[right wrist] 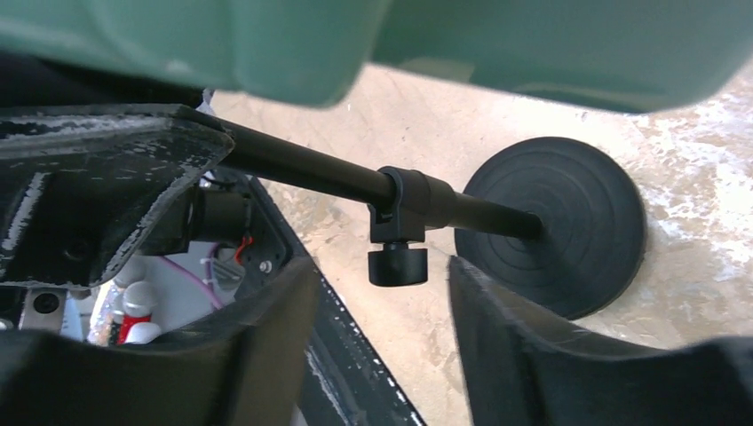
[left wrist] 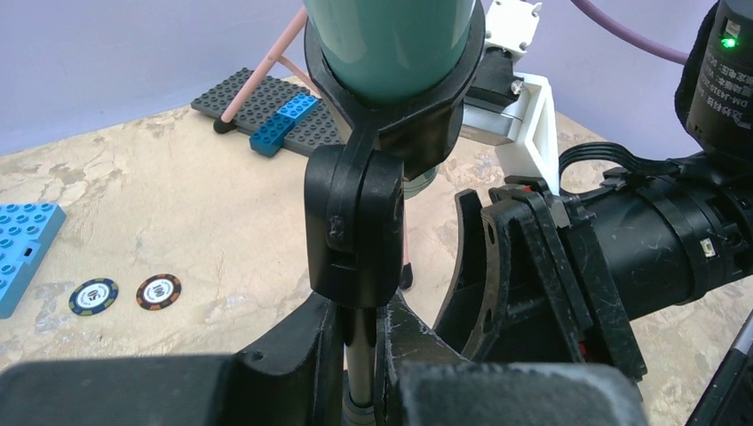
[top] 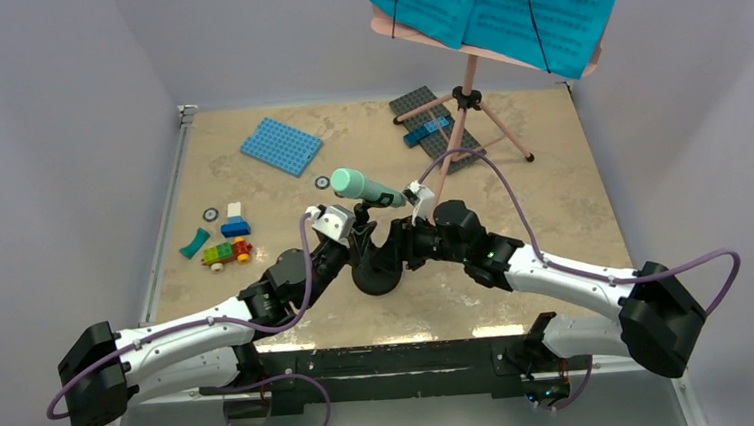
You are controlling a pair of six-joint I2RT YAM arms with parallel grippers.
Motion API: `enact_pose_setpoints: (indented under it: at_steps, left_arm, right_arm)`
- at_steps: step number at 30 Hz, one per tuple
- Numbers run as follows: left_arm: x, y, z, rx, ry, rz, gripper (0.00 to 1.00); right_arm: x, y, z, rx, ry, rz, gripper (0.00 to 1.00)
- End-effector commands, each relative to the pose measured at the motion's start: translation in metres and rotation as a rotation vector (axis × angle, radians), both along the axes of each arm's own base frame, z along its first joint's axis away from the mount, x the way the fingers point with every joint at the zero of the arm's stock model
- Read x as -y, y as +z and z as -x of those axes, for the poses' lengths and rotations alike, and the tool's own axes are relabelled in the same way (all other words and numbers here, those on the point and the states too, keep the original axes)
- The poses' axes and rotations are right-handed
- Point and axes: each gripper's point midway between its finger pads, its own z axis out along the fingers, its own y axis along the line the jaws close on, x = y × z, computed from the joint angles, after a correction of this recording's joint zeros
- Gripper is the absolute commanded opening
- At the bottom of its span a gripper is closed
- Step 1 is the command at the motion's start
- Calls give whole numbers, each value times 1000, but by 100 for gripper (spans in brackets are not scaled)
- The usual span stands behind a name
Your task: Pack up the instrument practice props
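The small black mic stand rests on its round base point(top: 375, 276) point(right wrist: 555, 222) at the table's near middle. Its clip point(left wrist: 355, 222) carries the mint-green toy microphone point(top: 363, 186) point(left wrist: 391, 44). My left gripper point(top: 353, 237) point(left wrist: 362, 330) is shut on the stand's thin pole just under the clip. My right gripper point(top: 397, 244) point(right wrist: 380, 282) is open, its fingers either side of the pole's clamp knob point(right wrist: 397, 264) without touching it. The pink tripod music stand point(top: 462, 127) stands at the back right, with cyan sheet-music pages point(top: 499, 4) on its board.
A blue baseplate point(top: 281, 144) lies at the back left. A grey baseplate point(top: 424, 109) with blue bricks sits under the tripod's legs. Small coloured bricks point(top: 225, 241) lie at the left. Round chips point(left wrist: 93, 295) point(left wrist: 159, 290) lie nearby.
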Motion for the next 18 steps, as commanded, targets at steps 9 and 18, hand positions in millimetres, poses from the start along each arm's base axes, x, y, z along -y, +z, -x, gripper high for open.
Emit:
enact_pose_setpoints:
  at_steps: [9,18]
  left_arm:
    - [0,-15,5,-44,-8,-46,0]
    - [4,-15,6,-48,-17,-50,0]
  right_arm:
    - [-14,20,-10,-37,15,-101,44]
    - [-14,27,-17,41,22,-116,0]
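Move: The clamp knob low on the microphone stand's pole sits almost between my open right fingertips, about 1 cm to their left and 1 cm below. The green microphone is some 11 cm above that hand, 4 cm ahead and 2 cm left; the round black base is roughly 14 cm below, 2 cm ahead and 3 cm left. From my left hand, the knob is about 7 cm down the pole, 1 cm ahead and 1 cm right. I settle my right hand about 1 cm down and a touch left and forward onto the stand's knob, tipping it some 5 degrees. I narrow the fingers part way, pause, then shut them to pinch the knob between their tips. My left hand stays put and keeps its hold on the pole above. ##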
